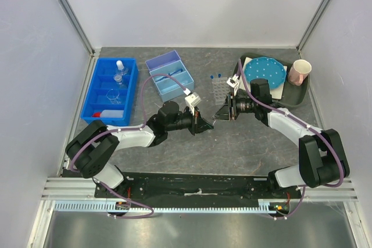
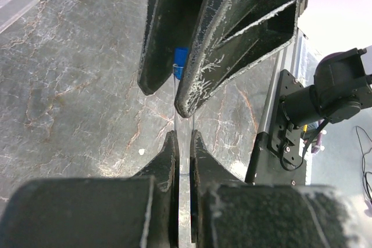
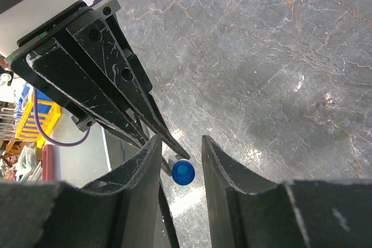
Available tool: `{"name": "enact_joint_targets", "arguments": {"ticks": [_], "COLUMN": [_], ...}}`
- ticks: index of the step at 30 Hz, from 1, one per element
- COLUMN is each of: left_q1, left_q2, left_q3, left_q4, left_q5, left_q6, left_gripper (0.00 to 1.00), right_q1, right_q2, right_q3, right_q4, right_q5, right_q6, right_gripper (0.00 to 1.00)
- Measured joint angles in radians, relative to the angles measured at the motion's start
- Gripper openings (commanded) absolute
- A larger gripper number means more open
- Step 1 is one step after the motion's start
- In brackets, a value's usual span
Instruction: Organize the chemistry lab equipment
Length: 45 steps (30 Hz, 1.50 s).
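Observation:
A clear tube with a blue cap is clamped low on its body by my left gripper, which is shut on it at mid table. The capped end points toward my right gripper, whose fingers straddle it. In the right wrist view the blue cap sits between the right jaws with a gap on both sides, so that gripper is open and not touching it. The tube's lower end sticks out past the left fingers.
A blue divided bin with bottles and flasks stands at the back left, a light blue box beside it. A clear tube rack sits behind the grippers. A blue dotted disc, pink cup and dark tray are back right.

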Motion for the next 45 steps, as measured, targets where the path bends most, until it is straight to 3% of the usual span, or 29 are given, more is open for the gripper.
{"name": "enact_joint_targets", "arguments": {"ticks": [3, 6, 7, 10, 13, 14, 17, 19, 22, 25, 29, 33, 40, 45], "left_q1": [0.0, 0.0, 0.0, -0.003, -0.003, -0.003, -0.003, -0.003, 0.013, 0.061, 0.181, 0.253, 0.252, 0.253], "left_q2": [0.0, 0.0, 0.0, 0.0, -0.003, -0.008, -0.037, -0.069, -0.151, -0.252, -0.389, -0.528, -0.68, -0.73], "left_q3": [0.0, 0.0, 0.0, 0.002, 0.003, 0.003, 0.003, 0.004, 0.019, 0.103, 0.252, 0.264, 0.065, 0.046], "left_q4": [-0.003, -0.014, -0.016, -0.021, -0.026, -0.031, -0.054, -0.08, -0.198, -0.423, -0.743, -0.93, -1.075, -1.091], "left_q5": [-0.015, -0.028, -0.029, -0.027, -0.024, -0.024, -0.034, -0.037, -0.031, -0.026, -0.035, -0.093, -0.167, -0.217], "left_q6": [0.001, 0.002, 0.003, 0.007, 0.011, 0.014, 0.031, 0.045, 0.073, 0.134, 0.272, 0.4, 0.46, 0.471], "left_gripper": [0.02, 0.02, 0.02, 0.06, 0.27, 0.54, 0.9, 0.98, 1.0, 1.0, 1.0, 1.0, 1.0, 1.0], "right_q1": [0.0, 0.0, 0.0, -0.002, -0.003, -0.003, -0.003, -0.007, -0.027, -0.046, -0.048, -0.046, -0.046, -0.046], "right_q2": [0.0, 0.003, 0.003, 0.007, 0.008, 0.008, 0.008, 0.007, 0.003, -0.009, -0.019, -0.002, 0.206, 0.307], "right_q3": [0.003, 0.008, 0.009, 0.009, 0.009, 0.009, 0.011, 0.011, 0.024, 0.061, 0.144, 0.219, 0.434, 0.494], "right_q4": [-0.008, -0.011, -0.012, -0.015, -0.016, -0.016, -0.017, -0.019, -0.056, -0.114, -0.138, -0.08, 0.024, 0.027], "right_q5": [0.0, -0.003, -0.003, -0.006, -0.013, -0.018, -0.039, -0.046, -0.021, 0.053, 0.248, 0.439, 0.679, 0.771], "right_q6": [-0.003, -0.008, -0.013, -0.023, -0.028, -0.027, -0.029, -0.037, -0.082, -0.144, -0.248, -0.324, -0.344, -0.349], "right_gripper": [0.4, 0.28, 0.18, 0.07, 0.05, 0.05, 0.05, 0.05, 0.06, 0.07, 0.08, 0.08, 0.08, 0.09]}}
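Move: My left hand already holds the test tube roughly upright, its middle about 3 cm above that hand; its capped upper end is between my right fingers, putting its middle some 3 cm below my right hand. From my right hand the tube rack lies about 19 cm ahead, 5 cm right and 13 cm down, and the two racked tubes stand 23 cm ahead, 1 cm right and 10 cm down. The tray is about 24 cm ahead, 26 cm right and 13 cm down. I shut my right fingers on the tube just below its blue cap while my left hand holds still, then open my left fingers wide and draw that hand about 19 cm left, arching up and settling a little higher. My right hand carries the tube some 23 cm forward and 8 cm right towards the far end of the rack, rising slightly and turning clockwise about 50 degrees. ##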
